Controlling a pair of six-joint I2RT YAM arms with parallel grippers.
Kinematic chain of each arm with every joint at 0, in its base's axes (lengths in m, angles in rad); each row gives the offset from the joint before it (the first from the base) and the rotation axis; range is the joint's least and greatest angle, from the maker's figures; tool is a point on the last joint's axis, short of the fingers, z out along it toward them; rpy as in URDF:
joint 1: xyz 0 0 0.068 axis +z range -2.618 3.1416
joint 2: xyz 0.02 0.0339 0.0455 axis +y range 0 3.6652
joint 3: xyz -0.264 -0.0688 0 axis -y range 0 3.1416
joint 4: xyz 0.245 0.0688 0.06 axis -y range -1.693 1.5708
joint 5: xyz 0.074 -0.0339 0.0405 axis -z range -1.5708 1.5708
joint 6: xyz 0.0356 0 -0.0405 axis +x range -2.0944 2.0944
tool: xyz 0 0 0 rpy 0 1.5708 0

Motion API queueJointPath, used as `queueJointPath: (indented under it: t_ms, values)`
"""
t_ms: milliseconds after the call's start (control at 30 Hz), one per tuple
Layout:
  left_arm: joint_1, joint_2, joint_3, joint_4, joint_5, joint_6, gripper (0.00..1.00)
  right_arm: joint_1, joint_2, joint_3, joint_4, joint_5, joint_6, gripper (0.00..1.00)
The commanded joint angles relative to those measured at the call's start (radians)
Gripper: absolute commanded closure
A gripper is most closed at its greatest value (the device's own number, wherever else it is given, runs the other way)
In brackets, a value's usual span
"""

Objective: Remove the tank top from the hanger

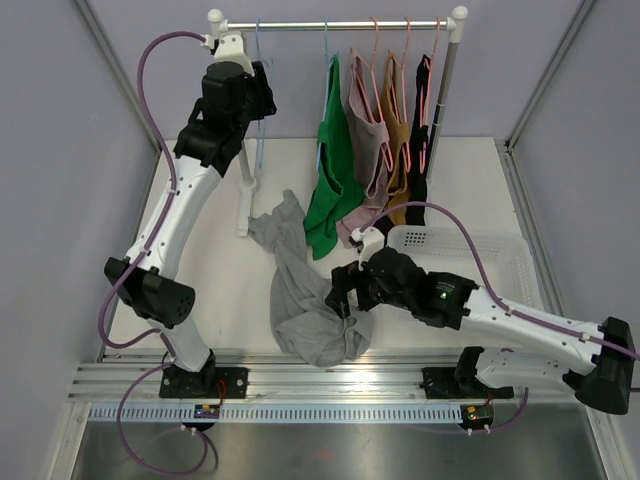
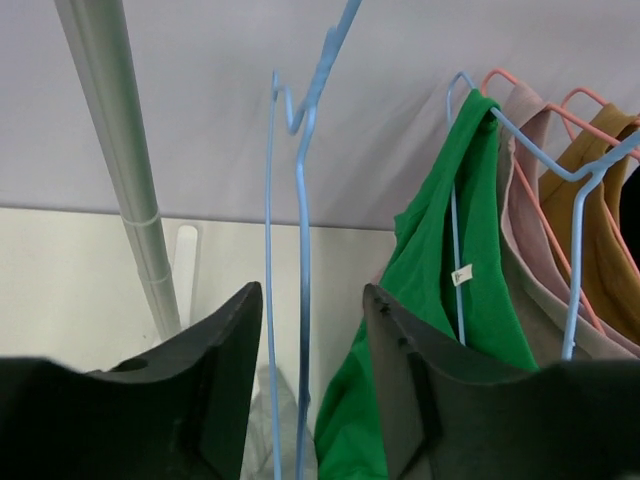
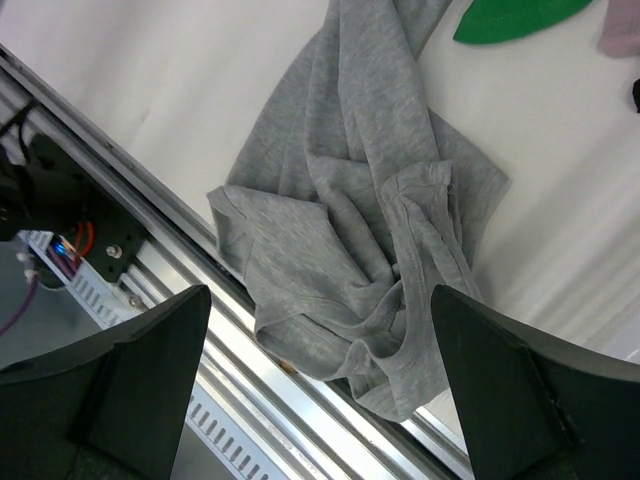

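The grey tank top (image 1: 305,300) lies crumpled on the white table, off any hanger, with its lower end at the front edge; the right wrist view shows its folds (image 3: 350,230). A bare blue wire hanger (image 1: 260,150) hangs from the rail (image 1: 340,22) at the left. My left gripper (image 1: 264,92) is up at that hanger. Its jaws stand apart, and the hanger's two wires (image 2: 300,250) run between them untouched, as the left wrist view shows around the gripper (image 2: 312,290). My right gripper (image 1: 340,297) hovers open well above the tank top's right side, empty (image 3: 320,290).
Green (image 1: 330,180), mauve (image 1: 365,150), brown (image 1: 397,130) and black (image 1: 420,130) tops hang on hangers further right along the rail. A white basket (image 1: 470,250) sits at the right. The rack's left post (image 2: 120,170) stands close beside my left gripper. An aluminium rail (image 1: 330,375) runs along the front edge.
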Motion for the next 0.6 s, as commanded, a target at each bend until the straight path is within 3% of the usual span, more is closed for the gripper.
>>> queueJointPath:
  t_ms: [0, 67, 100, 133, 367, 567]
  values:
    - [-0.001, -0.101, -0.032, 0.036, 0.038, -0.011, 0.38, 0.009, 0.126, 0.041, 0.040, -0.026, -0.074, 0.01]
    - [-0.001, -0.151, -0.037, 0.007, 0.055, -0.003, 0.28, 0.009, 0.198, 0.096, 0.022, -0.023, -0.097, 0.00]
    - [-0.001, -0.170, -0.037, -0.034, 0.052, 0.006, 0.05, 0.009, 0.267, 0.111, 0.023, -0.023, -0.103, 0.01]
    - [-0.001, -0.210, -0.038, -0.056, 0.052, 0.006, 0.01, 0.009, 0.300, 0.136, 0.034, -0.014, -0.105, 0.00]
    - [-0.001, -0.435, -0.233, -0.116, 0.028, -0.025, 0.01, 0.009, 0.594, 0.292, 0.079, 0.047, -0.125, 0.00]
    - [-0.001, -0.734, -0.469, -0.252, -0.006, -0.136, 0.01, 0.010, 0.821, 0.438, 0.052, 0.113, -0.102, 0.01]
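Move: The grey tank top lies spread on the table, its middle some 4 cm ahead of the right gripper, 5 cm to its left and about 17 cm below; the white basket is about 32 cm to that hand's right and 8 cm ahead. The empty blue hanger is between the left gripper's half-open fingers, about 2 cm ahead. From there, the rack's left post stands 7 cm left and 2 cm ahead, the green tank top 17 cm right and level in reach. Finish opening the left gripper and draw it straight back off the empty hanger by about 19 cm, drifting left and a little up on the way. Meanwhile sink the right gripper about 13 cm towards the grey tank top, going left and forward too, fingers kept wide open and tipping some 20 degrees more steeply down. ##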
